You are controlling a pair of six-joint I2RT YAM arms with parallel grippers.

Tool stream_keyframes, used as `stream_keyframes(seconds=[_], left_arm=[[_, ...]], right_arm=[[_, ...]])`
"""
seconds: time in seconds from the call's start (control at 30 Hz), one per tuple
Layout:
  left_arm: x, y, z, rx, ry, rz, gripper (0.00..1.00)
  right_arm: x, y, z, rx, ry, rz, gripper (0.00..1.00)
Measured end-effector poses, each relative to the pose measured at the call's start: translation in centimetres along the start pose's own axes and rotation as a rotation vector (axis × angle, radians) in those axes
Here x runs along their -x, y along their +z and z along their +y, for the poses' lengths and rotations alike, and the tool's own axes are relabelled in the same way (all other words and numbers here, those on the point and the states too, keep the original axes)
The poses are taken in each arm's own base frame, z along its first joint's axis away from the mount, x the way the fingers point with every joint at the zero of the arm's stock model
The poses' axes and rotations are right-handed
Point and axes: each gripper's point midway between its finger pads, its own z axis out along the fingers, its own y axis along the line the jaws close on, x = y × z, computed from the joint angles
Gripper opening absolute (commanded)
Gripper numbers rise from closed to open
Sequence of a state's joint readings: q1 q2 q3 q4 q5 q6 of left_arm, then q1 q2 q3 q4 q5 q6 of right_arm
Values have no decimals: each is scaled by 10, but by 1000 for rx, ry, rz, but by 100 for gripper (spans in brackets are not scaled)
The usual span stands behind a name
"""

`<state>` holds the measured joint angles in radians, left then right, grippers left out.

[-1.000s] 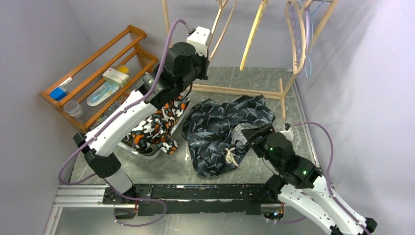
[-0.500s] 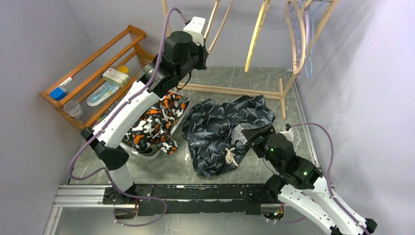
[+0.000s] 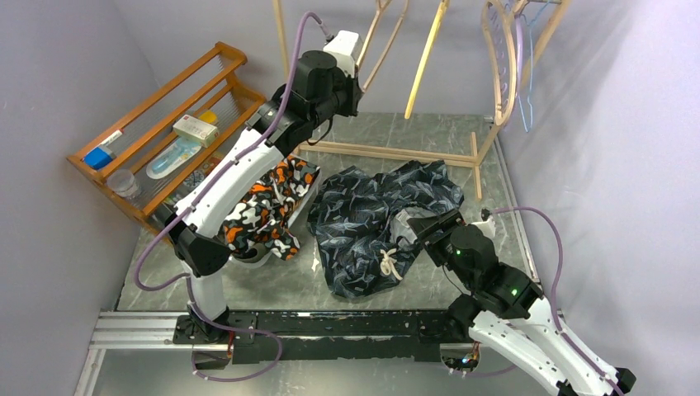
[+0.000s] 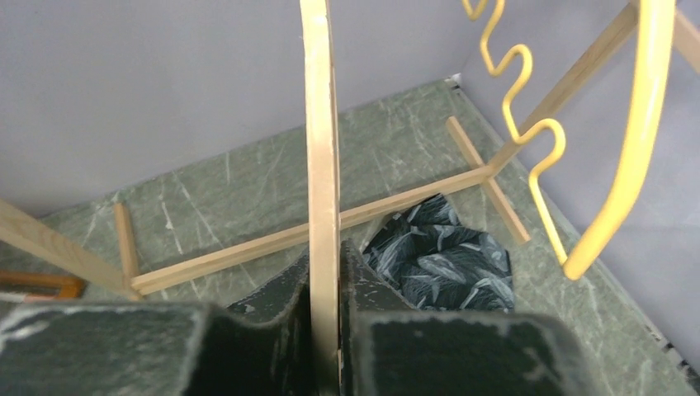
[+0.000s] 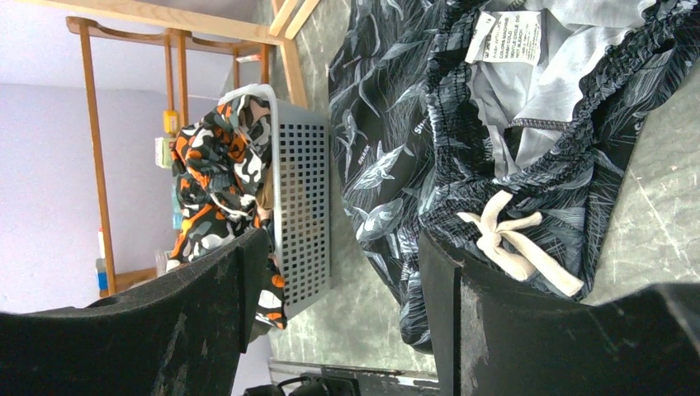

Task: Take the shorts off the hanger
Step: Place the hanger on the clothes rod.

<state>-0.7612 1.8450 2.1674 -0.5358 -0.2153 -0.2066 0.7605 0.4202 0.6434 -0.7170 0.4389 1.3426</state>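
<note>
Dark leaf-print shorts (image 3: 371, 214) with a white drawstring (image 5: 512, 243) lie crumpled on the table, off any hanger. Orange-black-white camouflage shorts (image 3: 264, 206) hang over a perforated grey basket (image 5: 301, 206). High at the back by the rack, my left gripper (image 3: 360, 68) is shut on a bare light-wood hanger (image 4: 320, 148), whose strip runs up between the jaws. The hanger's top is out of view. Low beside the leaf-print shorts, my right gripper (image 5: 342, 247) is open, with nothing held between its fingers (image 5: 450, 289).
A yellow hanger (image 4: 636, 140) and several more hangers (image 3: 505, 58) hang at the back right. The rack's wooden base bar (image 3: 396, 153) crosses the table's far side. A wooden shelf (image 3: 157, 124) with small items stands at the left wall.
My left arm has moved slightly to the right towards the back, carrying the wooden hanger with it. The right arm and both pairs of shorts have not moved.
</note>
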Motion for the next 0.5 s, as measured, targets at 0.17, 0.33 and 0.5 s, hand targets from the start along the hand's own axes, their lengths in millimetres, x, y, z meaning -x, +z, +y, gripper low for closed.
stream_keyframes(seconds=[0.17, 0.33, 0.5], left_arm=[[-2, 2, -8, -39, -24, 8, 50], [-23, -3, -8, -58, -41, 55, 72], [-30, -18, -6, -68, -53, 76, 92]], right_arm=[[1, 0, -3, -10, -4, -4, 72], [2, -2, -3, -1, -26, -8, 73], [6, -1, -4, -8, -31, -29, 74]])
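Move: The left hand still pinches the wooden hanger by its near end; the hanger's middle is about 17 cm ahead, 6 cm to the right and 5 cm above. The yellow hanger's middle sits roughly 15 cm ahead and 15 cm right, 5 cm up, and the rack's left post about 6 cm ahead and 13 cm left. From the right hand the wooden hanger is some 38 cm ahead, 8 cm left and 26 cm up. The left hand lets go of the wooden hanger's near end, its fingers spreading from almost shut to nearly wide open. As they part it begins to draw back and sink, about 2.5 cm each way, with the wrist tipping down some 5 degrees, leaving the hanger's end between the open pads. ##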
